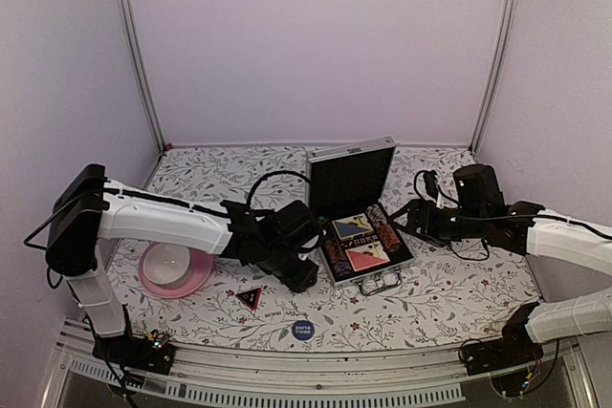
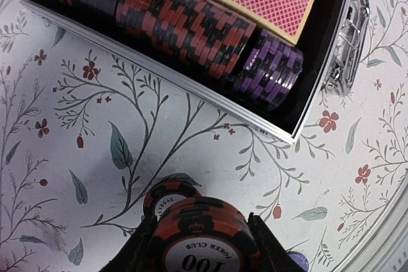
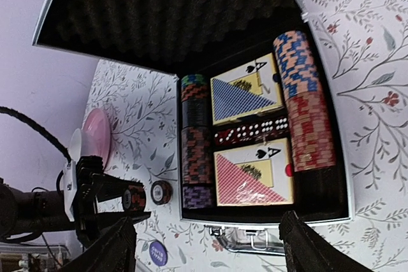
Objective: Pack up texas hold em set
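The silver case (image 1: 329, 154) lies open mid-table, its lid upright. Its black tray holds rows of striped poker chips (image 3: 197, 154), a blue card deck (image 3: 243, 97), a red card deck (image 3: 254, 179) and red dice (image 3: 252, 134). My left gripper (image 2: 203, 235) is shut on a short stack of red-black chips (image 2: 199, 221), just off the case's left front corner. Another small chip stack (image 2: 167, 195) stands on the table beside it. My right gripper (image 3: 213, 250) hovers open by the case's right side. The red-black triangle (image 1: 250, 296) and blue disc (image 1: 302, 330) lie near the front.
A pink plate (image 1: 196, 281) with a white bowl (image 1: 168, 263) sits at the left, under my left arm. The table carries a floral cloth (image 1: 459, 284). Walls close in behind and at both sides.
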Available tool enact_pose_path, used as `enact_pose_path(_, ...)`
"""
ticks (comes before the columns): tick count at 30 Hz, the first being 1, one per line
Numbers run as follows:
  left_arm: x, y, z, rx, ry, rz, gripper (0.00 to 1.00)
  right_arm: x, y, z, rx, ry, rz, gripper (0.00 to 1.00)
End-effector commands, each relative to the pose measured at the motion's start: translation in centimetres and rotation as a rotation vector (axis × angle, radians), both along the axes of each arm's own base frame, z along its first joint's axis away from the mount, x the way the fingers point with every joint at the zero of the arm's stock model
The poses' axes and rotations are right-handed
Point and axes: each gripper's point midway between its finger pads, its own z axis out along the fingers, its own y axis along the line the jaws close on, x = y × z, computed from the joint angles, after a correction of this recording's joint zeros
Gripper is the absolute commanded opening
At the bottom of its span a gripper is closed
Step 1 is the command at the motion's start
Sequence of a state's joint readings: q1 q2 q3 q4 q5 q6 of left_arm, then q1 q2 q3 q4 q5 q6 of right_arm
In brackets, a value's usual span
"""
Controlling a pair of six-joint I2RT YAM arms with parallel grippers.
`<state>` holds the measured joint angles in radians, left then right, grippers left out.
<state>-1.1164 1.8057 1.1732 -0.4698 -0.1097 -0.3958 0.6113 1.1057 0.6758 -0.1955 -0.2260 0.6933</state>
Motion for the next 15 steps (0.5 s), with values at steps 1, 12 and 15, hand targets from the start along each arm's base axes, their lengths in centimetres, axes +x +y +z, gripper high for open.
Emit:
enact_pose_path(1, 0.6, -2.1, 4.4, -0.102, -0.046, -0.061, 0.28, -2.2, 3.3, 1.6, 0.227, 0.085, 0.075, 0.78)
enact_pose_path(12, 0.0, -4.0, 7.5, -0.128, -0.041, -0.157, 0.26, -5.0, 8.5, 1.1, 0.43, 0.262, 0.167, 0.75)
enact_pose_path(15, -0.1, -4.4, 7.9, -0.129, -0.03, -0.173, 0.26, -5.6, 9.4, 0.6, 0.454, 0.3, 0.189, 0.74)
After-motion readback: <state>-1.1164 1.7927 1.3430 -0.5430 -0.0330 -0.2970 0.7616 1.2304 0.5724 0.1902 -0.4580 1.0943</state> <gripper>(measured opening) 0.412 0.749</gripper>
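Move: The chip stack is already off the table in the left gripper. The open right gripper waits to take it some 20 cm to the left hand's right, 8 cm ahead and 10 cm above; the case's middle is about 12 cm right, 11 cm ahead and 4 cm below, and a loose chip 2 cm left, 1 cm ahead and 6 cm below. From the right hand, the stack lies about 20 cm left, 8 cm back and 10 cm lower, the case 7 cm left, 3 cm ahead and 14 cm below. The short stack of red-and-black chips, still pinched in the left fingers, is raised about 6 cm and carried rightward nearly 4 cm towards the right gripper. Meanwhile the right hand comes to meet it over the case at level height, some 8 cm left and 5 cm back, its fingers staying open and swinging about 25 degrees to point more to the left. ##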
